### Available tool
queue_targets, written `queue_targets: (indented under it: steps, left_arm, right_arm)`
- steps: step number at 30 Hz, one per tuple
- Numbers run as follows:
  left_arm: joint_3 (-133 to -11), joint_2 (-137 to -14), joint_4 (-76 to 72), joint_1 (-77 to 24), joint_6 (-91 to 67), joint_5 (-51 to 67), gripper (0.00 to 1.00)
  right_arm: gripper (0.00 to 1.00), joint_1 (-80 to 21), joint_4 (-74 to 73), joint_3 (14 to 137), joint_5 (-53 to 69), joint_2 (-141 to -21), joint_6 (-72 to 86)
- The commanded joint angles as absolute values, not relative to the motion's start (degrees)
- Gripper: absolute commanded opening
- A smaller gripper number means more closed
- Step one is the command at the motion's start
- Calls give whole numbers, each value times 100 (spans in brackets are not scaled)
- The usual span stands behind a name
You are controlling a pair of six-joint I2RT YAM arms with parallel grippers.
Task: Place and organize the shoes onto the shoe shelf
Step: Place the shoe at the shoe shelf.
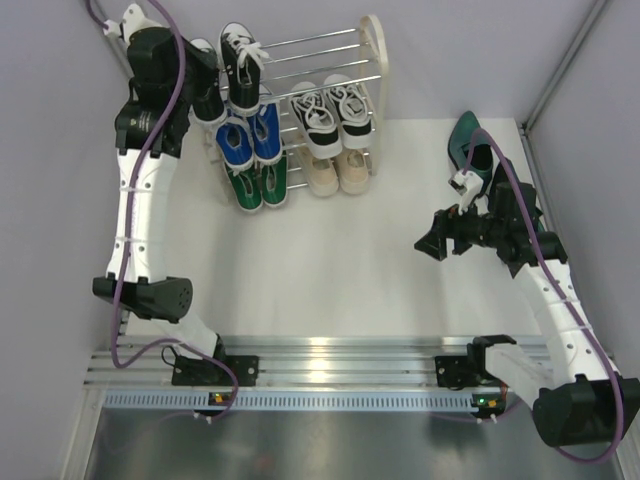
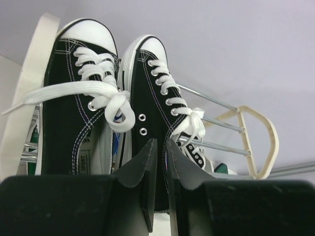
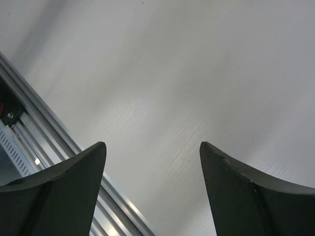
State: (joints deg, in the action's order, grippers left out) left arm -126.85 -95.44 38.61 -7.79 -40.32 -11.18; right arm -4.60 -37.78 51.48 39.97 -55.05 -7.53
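Observation:
The shoe shelf [image 1: 375, 60] stands at the back left. Blue [image 1: 248, 138], green [image 1: 258, 185] and beige [image 1: 338, 172] sneakers and two black-and-white pairs [image 1: 322, 115] sit on its tiers. My left gripper [image 1: 212, 100] is at the shelf's top left corner. In the left wrist view its jaws [image 2: 161, 142] are closed to a thin gap on the heel of a black-and-white sneaker [image 2: 152, 98], beside its mate [image 2: 74, 98]. My right gripper [image 1: 432, 245] is open and empty over bare table [image 3: 152, 147]. A dark green dress shoe [image 1: 465, 140] lies behind the right arm.
The shelf's cream side panels [image 2: 256, 128] and chrome rods [image 2: 216, 123] frame the top tier. Walls close in left, back and right. An aluminium rail [image 1: 320, 355] runs along the near edge and shows in the right wrist view [image 3: 44, 132].

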Motion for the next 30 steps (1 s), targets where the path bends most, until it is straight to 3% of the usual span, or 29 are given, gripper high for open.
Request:
queue_targets:
  steps: [1, 8, 13, 17, 30]
  left_arm:
    - [-12630, -9238, 3700, -800, -3929, -791, 18]
    - [-12506, -9351, 3700, -1265, -3797, -1221, 20]
    - [-13409, -9983, 3683, -1301, -3604, -1528, 39]
    - [-13658, -10432, 3385, -1301, -3209, -1854, 47]
    - [-13711, -10986, 3199, -1292, -2576, -2223, 49]
  right_arm:
    - [77, -396, -3753, 5379, 4043, -5379, -791]
    - [77, -387, -3762, 5370, 4052, -5370, -782]
    - [77, -396, -3762, 5370, 4052, -5379, -791]
    - [77, -396, -3770, 5379, 4034, -5379, -800]
    - [77, -387, -3779, 5388, 3990, -5405, -826]
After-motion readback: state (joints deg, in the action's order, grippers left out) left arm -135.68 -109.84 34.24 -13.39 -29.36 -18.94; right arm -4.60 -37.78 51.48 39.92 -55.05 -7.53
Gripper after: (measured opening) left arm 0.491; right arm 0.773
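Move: The right black shoe on the top tier lies about 12 cm ahead of the left hand, some 4 cm to its right and 2 cm below. The left black shoe sits about 10 cm ahead and 5 cm left; the blue pair is one tier down, roughly 8 cm ahead, 4 cm right, 17 cm below. From the right hand, the right black shoe is some 35 cm ahead, 44 cm left and 27 cm higher. Left hand shifts right about 4 cm, then opens and reaches forward 8 cm, dipping, around the right black shoe. ##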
